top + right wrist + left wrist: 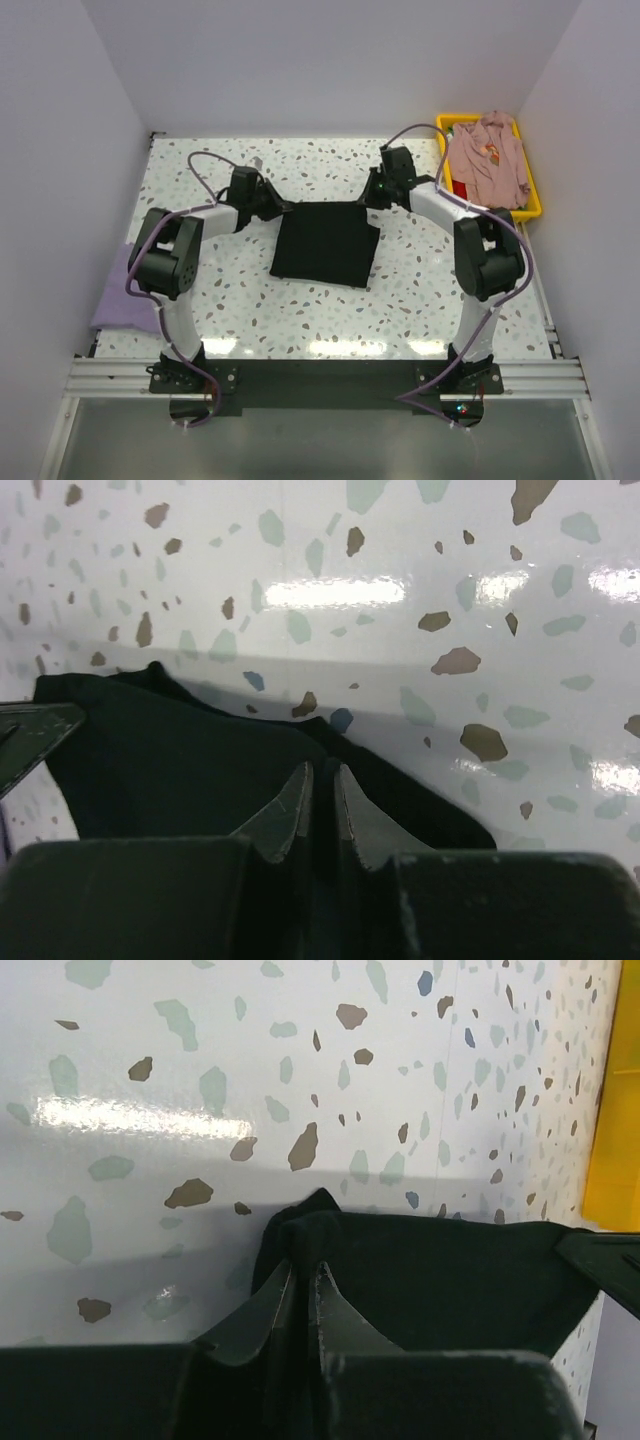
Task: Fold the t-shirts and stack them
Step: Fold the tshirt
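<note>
The black t-shirt lies as a folded rectangle in the middle of the table. My left gripper is shut on its far-left corner; in the left wrist view the black cloth is pinched between the fingers. My right gripper is shut on its far-right corner; the right wrist view shows the cloth held between the fingers. A lavender t-shirt lies at the table's left edge. A dusty-pink t-shirt is heaped in the bin.
A yellow plastic bin stands at the far right corner, its side also showing in the left wrist view. White walls enclose the speckled table on three sides. The metal rail with both arm bases runs along the near edge.
</note>
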`<state>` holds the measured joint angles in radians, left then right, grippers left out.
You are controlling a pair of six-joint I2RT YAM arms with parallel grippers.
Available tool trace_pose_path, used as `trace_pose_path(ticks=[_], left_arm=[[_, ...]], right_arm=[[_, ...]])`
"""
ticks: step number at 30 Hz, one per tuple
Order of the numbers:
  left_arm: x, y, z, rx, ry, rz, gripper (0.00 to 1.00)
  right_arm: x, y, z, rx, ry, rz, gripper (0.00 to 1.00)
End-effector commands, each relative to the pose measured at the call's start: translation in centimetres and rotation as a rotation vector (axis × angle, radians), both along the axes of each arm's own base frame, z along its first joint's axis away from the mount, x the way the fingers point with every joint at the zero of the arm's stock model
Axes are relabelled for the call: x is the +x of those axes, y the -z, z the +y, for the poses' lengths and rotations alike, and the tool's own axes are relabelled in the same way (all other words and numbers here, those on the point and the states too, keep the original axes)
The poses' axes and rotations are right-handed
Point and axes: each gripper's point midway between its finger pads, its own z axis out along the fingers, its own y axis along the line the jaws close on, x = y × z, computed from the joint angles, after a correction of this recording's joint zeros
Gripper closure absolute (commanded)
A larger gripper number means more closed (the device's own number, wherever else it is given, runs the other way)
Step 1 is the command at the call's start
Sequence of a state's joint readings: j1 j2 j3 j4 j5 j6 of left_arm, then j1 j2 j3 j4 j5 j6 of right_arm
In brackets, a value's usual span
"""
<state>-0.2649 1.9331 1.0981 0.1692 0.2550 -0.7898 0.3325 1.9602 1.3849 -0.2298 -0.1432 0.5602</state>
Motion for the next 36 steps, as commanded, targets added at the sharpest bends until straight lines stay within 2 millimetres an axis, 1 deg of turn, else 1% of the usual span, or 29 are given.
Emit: trace_pose_path(ticks=[1,2,5,7,8,10,11,12,13,14,15,17,18,20,21,22,23,24,26,27,29,30,31,32,33,34,35,36], left_arm=[[1.6,-5.3,-0.7,-0.035,0.013,-0.147,1.0],[1.6,-5.6,-0.7,-0.037,0.011,-0.153,1.0],[1.5,-6.8,-0.9,-0.049,0.013,-0.177,1.0],[1.5,-7.4,-1.2,-0.054,0.022,-0.189,1.0],[1.6,-7.9,-1.5,-0.058,0.03,-0.2,1.0],[1.7,-7.8,-1.7,-0.053,0.037,-0.192,1.0],[2.0,-8.0,-2.2,-0.061,0.05,-0.196,1.0],[2.0,-7.1,-2.4,-0.057,0.058,-0.174,1.0],[2.1,-6.8,-2.7,-0.058,0.067,-0.166,1.0],[2.2,-6.9,-3.3,-0.065,0.085,-0.168,1.0],[2.2,-5.6,-3.5,-0.062,0.093,-0.142,1.0],[2.4,-5.0,-4.3,-0.06,0.117,-0.137,1.0],[2.4,-3.5,-4.5,-0.051,0.124,-0.108,1.0],[2.7,-2.9,-4.9,-0.048,0.137,-0.1,1.0],[2.6,-1.6,-4.9,-0.042,0.139,-0.076,1.0],[2.7,-1.3,-4.9,-0.039,0.143,-0.073,1.0],[2.9,-1.1,-5.0,-0.038,0.147,-0.073,1.0],[2.9,-0.5,-5.0,-0.032,0.149,-0.063,1.0],[3.0,-0.2,-5.1,-0.028,0.16,-0.066,0.96],[3.1,-0.1,-5.2,-0.028,0.167,-0.066,0.89],[3.3,-0.4,-5.5,-0.033,0.186,-0.081,0.78],[3.3,-0.3,-5.5,-0.032,0.188,-0.076,0.68],[3.4,-0.4,-5.6,-0.03,0.191,-0.081,0.63],[3.5,-0.7,-5.6,-0.033,0.193,-0.088,0.58],[3.6,-1.0,-5.7,-0.034,0.194,-0.093,0.5],[3.6,-1.2,-5.6,-0.028,0.199,-0.098,0.48],[3.7,-1.5,-5.5,-0.022,0.195,-0.105,0.45],[3.8,-2.4,-5.5,-0.021,0.195,-0.121,0.42]], right_arm=[[-0.6,-4.5,-0.6,-0.009,0.031,-0.078,0.97],[-1.2,-4.3,-0.8,-0.019,0.034,-0.063,0.97],[-2.4,-4.8,-1.3,-0.034,0.044,-0.063,0.98],[-3.1,-4.7,-1.7,-0.055,0.058,-0.048,0.98],[-3.5,-5.1,-2.0,-0.06,0.062,-0.055,0.98],[-4.3,-4.9,-2.7,-0.084,0.078,-0.039,0.98],[-4.5,-5.1,-3.1,-0.1,0.093,-0.041,0.98],[-4.8,-5.1,-3.5,-0.112,0.102,-0.039,0.98],[-5.3,-4.5,-3.9,-0.126,0.107,-0.024,0.98],[-5.6,-4.1,-4.0,-0.132,0.11,-0.014,0.98],[-5.8,-3.8,-4.2,-0.138,0.117,-0.006,0.98],[-6.3,-2.6,-4.9,-0.165,0.133,0.014,0.98],[-6.4,-1.9,-5.1,-0.177,0.138,0.029,0.98],[-6.3,-0.9,-5.8,-0.21,0.157,0.039,0.98],[-6.3,-0.5,-6.1,-0.221,0.162,0.048,0.98],[-6.0,0.5,-6.2,-0.228,0.166,0.067,0.98],[-5.9,0.9,-6.4,-0.23,0.169,0.073,0.98],[-5.7,1.4,-6.8,-0.231,0.174,0.084,0.98],[-5.5,2.4,-7.0,-0.231,0.171,0.106,0.97],[-5.4,2.6,-7.1,-0.227,0.172,0.108,0.92],[-5.2,2.8,-7.2,-0.231,0.171,0.114,0.86],[-5.3,2.8,-7.3,-0.231,0.174,0.115,0.77],[-5.4,2.9,-7.3,-0.233,0.173,0.118,0.7],[-5.5,2.3,-7.3,-0.226,0.174,0.106,0.64],[-5.6,1.9,-7.5,-0.221,0.181,0.099,0.55],[-6.0,1.9,-7.7,-0.219,0.183,0.101,0.5],[-6.1,1.4,-7.8,-0.213,0.185,0.09,0.45],[-6.3,0.1,-8.1,-0.198,0.195,0.062,0.39]])
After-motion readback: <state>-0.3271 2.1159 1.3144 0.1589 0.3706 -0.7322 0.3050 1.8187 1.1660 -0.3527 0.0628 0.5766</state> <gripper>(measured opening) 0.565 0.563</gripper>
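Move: Both hands already pinch the far edge of the folded black t-shirt, whose middle lies about 9 cm back and 8 cm right of the left hand, and about 10 cm back and 8 cm left of the right. The left corner's landing spot is level with its hand, some 6 cm right and 2 cm below; the right's is roughly 6 cm back, 7 cm right and 4 cm below. The yellow bin stands about 29 cm right of the right hand and 9 cm farther out. Keeping their pinch on the far edge, both hands lift it about 4 cm and carry it to the right, the right hand also drawing its corner some 6 cm back towards the base, so that the edge swings clockwise and each wrist turns about 10 degrees the same way. Then both lower the cloth below where they began, by about 2 cm on the left and 4 cm on the right, and open their fingers about halfway to let the edge go, the tips still beside the cloth and just starting to rise. ##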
